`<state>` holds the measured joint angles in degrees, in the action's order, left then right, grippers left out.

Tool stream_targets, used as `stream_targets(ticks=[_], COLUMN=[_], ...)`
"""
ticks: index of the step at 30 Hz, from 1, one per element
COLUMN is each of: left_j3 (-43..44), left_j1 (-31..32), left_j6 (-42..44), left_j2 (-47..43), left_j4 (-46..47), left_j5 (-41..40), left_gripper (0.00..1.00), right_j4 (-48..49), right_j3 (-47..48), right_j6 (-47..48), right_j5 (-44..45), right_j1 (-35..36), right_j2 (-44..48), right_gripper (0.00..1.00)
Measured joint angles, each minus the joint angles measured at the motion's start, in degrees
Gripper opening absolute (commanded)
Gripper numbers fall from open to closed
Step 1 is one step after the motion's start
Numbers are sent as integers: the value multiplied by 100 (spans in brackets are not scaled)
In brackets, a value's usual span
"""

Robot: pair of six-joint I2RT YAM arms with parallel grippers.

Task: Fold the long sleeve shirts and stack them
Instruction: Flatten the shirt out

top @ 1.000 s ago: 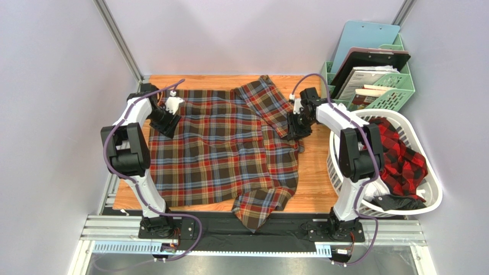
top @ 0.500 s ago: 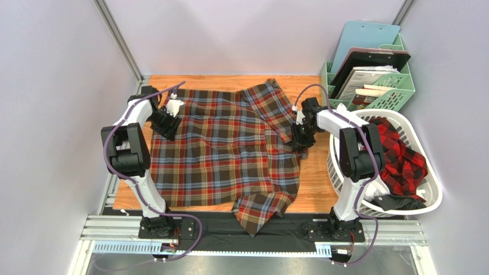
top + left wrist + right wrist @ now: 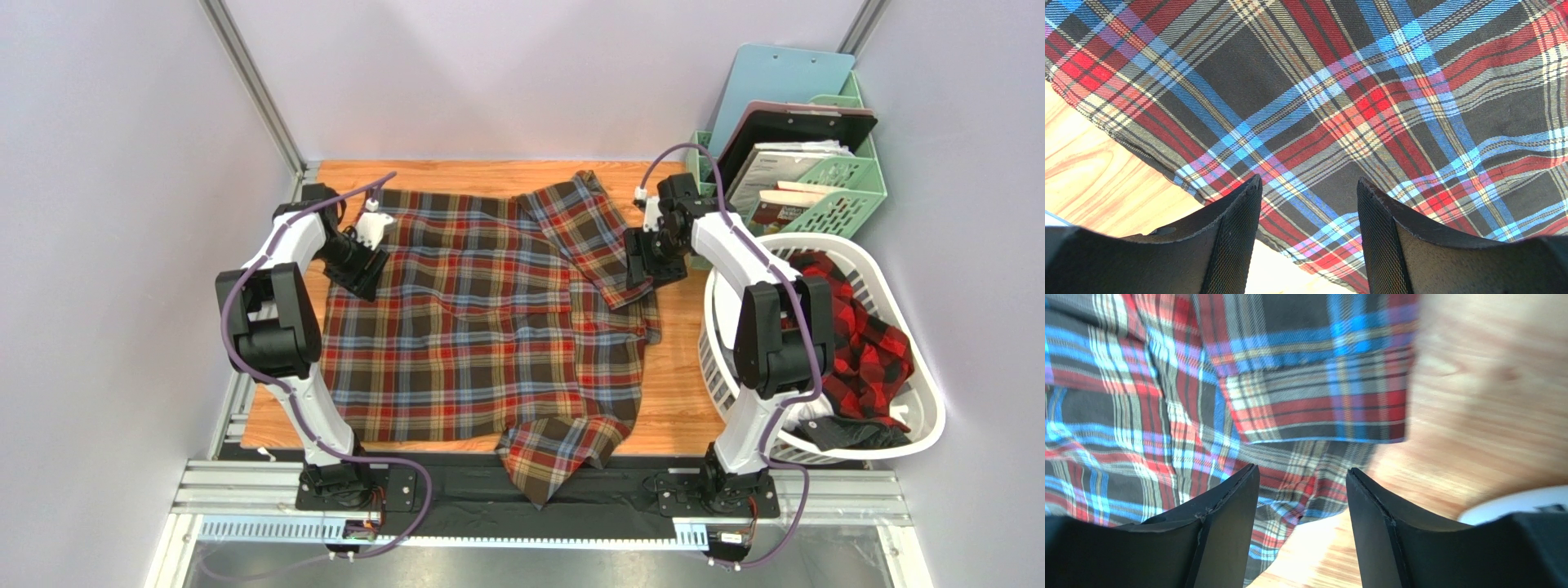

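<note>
One of the long sleeve shirts, a brown-olive tartan shirt, lies spread flat on the wooden table, with one sleeve hanging over the near edge. My left gripper hovers open over the shirt's far left edge, and plaid cloth shows between its fingertips, ungripped. My right gripper is open above the shirt's right edge near the folded-over sleeve. Cloth and bare wood lie below its jaws. A red-and-black check shirt is bundled in the white basket.
The white laundry basket stands at the right of the table, close beside the right arm. A green desk organizer with clipboards and papers sits at the back right. Grey walls enclose the table on three sides.
My right gripper has opened, let go of the shirt's right edge and drawn back toward the far side. The right edge now lies flat. The left gripper has not moved.
</note>
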<state>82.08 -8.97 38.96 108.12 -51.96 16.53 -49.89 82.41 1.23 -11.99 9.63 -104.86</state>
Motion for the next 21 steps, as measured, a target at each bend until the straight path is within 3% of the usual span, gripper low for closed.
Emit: stream_targets(ticks=[10, 19, 21], left_j3=[2, 2, 2], left_j1=[0, 0, 0], left_j6=[-7, -7, -7], left_j2=[-46, -98, -98], left_j4=[-11, -13, -13], left_j5=[83, 122, 133], left_gripper=[66, 66, 66], right_j4=[-20, -127, -144], right_j3=[352, 525, 584], right_j6=[-17, -39, -35], right_j5=[476, 555, 538], right_j1=[-146, -155, -155], right_j2=[-564, -850, -850], right_gripper=[59, 31, 15])
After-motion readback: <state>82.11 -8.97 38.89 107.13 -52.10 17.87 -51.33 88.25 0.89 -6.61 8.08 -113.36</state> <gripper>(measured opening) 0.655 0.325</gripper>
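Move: The folded-back sleeve's cuff, by its outer corner, lies just below the right hand, about 2 cm ahead, 2 cm to its right and some 5 cm down. The shirt's bunched edge is about 7 cm back and 3 cm right; the sleeve's far fold some 20 cm ahead and 9 cm left. The laundry basket's middle stands roughly 32 cm right and 9 cm back. From the left hand the cuff is around 50 cm right, nearly level with it. The cuff of the folded sleeve is what the right hand goes for: the open fingers slide about 2 cm forward, then sink some 3.5 cm while shifting right by about 2.5 cm onto its outer corner. There they close about halfway, pinching the cloth, with the wrist rolled only slightly. ##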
